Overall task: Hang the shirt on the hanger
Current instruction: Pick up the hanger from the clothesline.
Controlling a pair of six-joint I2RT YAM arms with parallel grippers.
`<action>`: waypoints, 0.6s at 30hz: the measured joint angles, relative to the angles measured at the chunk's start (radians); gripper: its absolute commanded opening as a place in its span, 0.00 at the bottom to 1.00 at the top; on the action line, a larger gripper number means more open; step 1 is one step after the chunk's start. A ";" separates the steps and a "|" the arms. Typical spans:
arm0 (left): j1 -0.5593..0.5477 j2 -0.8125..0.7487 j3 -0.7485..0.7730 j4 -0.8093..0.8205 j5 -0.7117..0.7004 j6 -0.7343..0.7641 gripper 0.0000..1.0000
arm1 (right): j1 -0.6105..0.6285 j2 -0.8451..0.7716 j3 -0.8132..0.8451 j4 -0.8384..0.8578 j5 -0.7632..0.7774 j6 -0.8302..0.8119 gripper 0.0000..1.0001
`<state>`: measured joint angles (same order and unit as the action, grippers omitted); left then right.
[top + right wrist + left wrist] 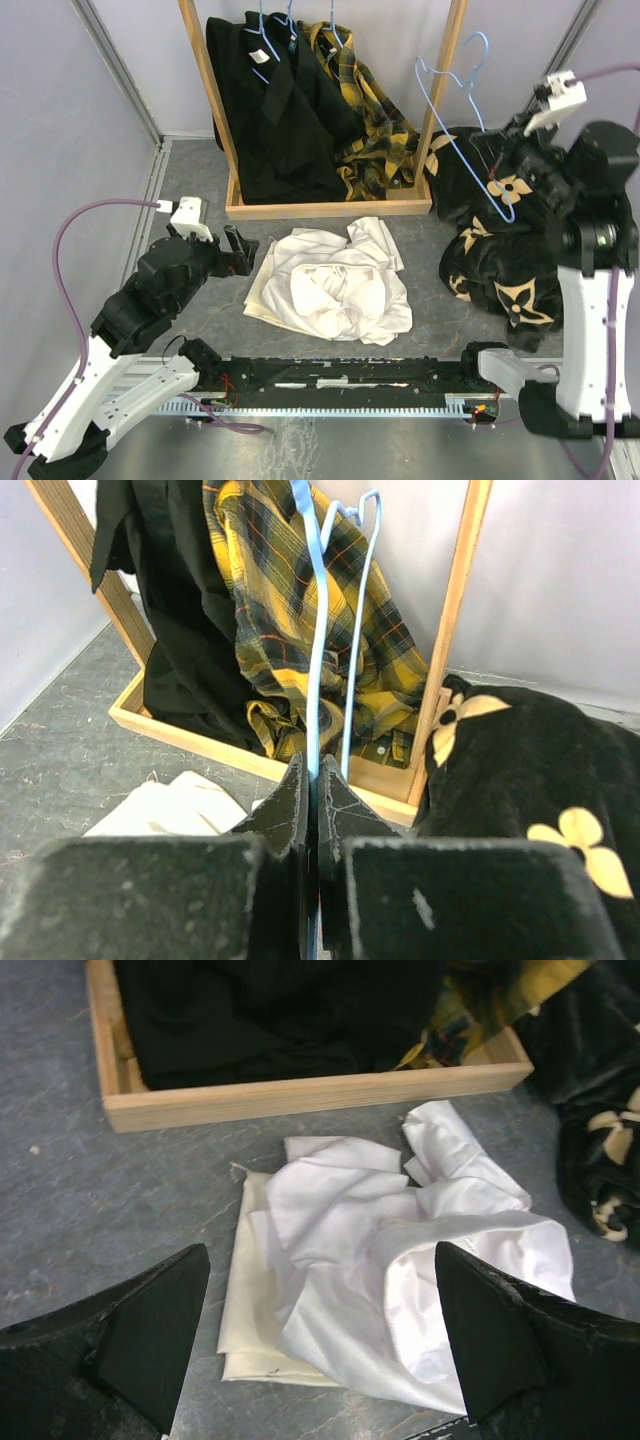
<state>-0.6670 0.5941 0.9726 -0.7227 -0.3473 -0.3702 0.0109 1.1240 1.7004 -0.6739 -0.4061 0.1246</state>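
Observation:
The shirt (335, 285) lies crumpled in a white heap on the grey table just in front of the wooden rack; it fills the middle of the left wrist view (420, 1250). My left gripper (240, 250) hovers at the heap's left edge, jaws wide open and empty (320, 1255), with the cloth visible between the fingers (150, 1330). The hanger (455, 105), thin light-blue wire, is held up at the right with its hook on top. My right gripper (498, 172) is shut on its right shoulder wire, fingertips pinched together (318, 775).
A cream-yellow folded cloth (245, 1310) lies under the shirt's left side. The wooden rack (330, 210) behind holds black garments (270, 100) and a yellow plaid shirt (365, 100) on blue hangers. A black blanket with cream flowers (490, 260) is piled at the right.

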 measured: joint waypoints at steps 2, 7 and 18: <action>0.000 0.017 0.032 0.000 0.041 0.010 0.99 | 0.000 -0.078 -0.032 -0.014 0.023 -0.003 0.00; 0.000 0.048 0.052 0.019 0.098 0.028 0.98 | 0.000 -0.235 -0.112 -0.054 0.096 0.011 0.00; 0.000 0.074 0.052 0.023 0.150 0.028 0.95 | 0.000 -0.284 -0.127 -0.138 0.068 0.047 0.00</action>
<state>-0.6670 0.6685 1.0248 -0.7002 -0.1974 -0.3420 0.0109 0.8398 1.5738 -0.8116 -0.3382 0.1715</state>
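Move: Out at the right, the right hand already holds the blue hanger, clear of the clothesline. The white shirt it is meant for lies about 12 cm back, 26 cm left and 45 cm below. The rack's right foot is some 15 cm ahead and 5 cm left, 44 cm down; the dark flowered blanket's middle lies roughly 3 cm ahead, 15 cm right and 40 cm down. From the left hand, the shirt is level fore and aft, 22 cm right and 27 cm below. Drawing the pinched hanger back about 9 cm at nearly constant height, the right hand moves away from the rack until it is nearly level with the shirt, fast at first, then easing; its fingers stay shut on the hanger. The open, empty left hand shifts some 3 cm right towards the shirt, rises slightly and turns roughly 10 degrees clockwise. ##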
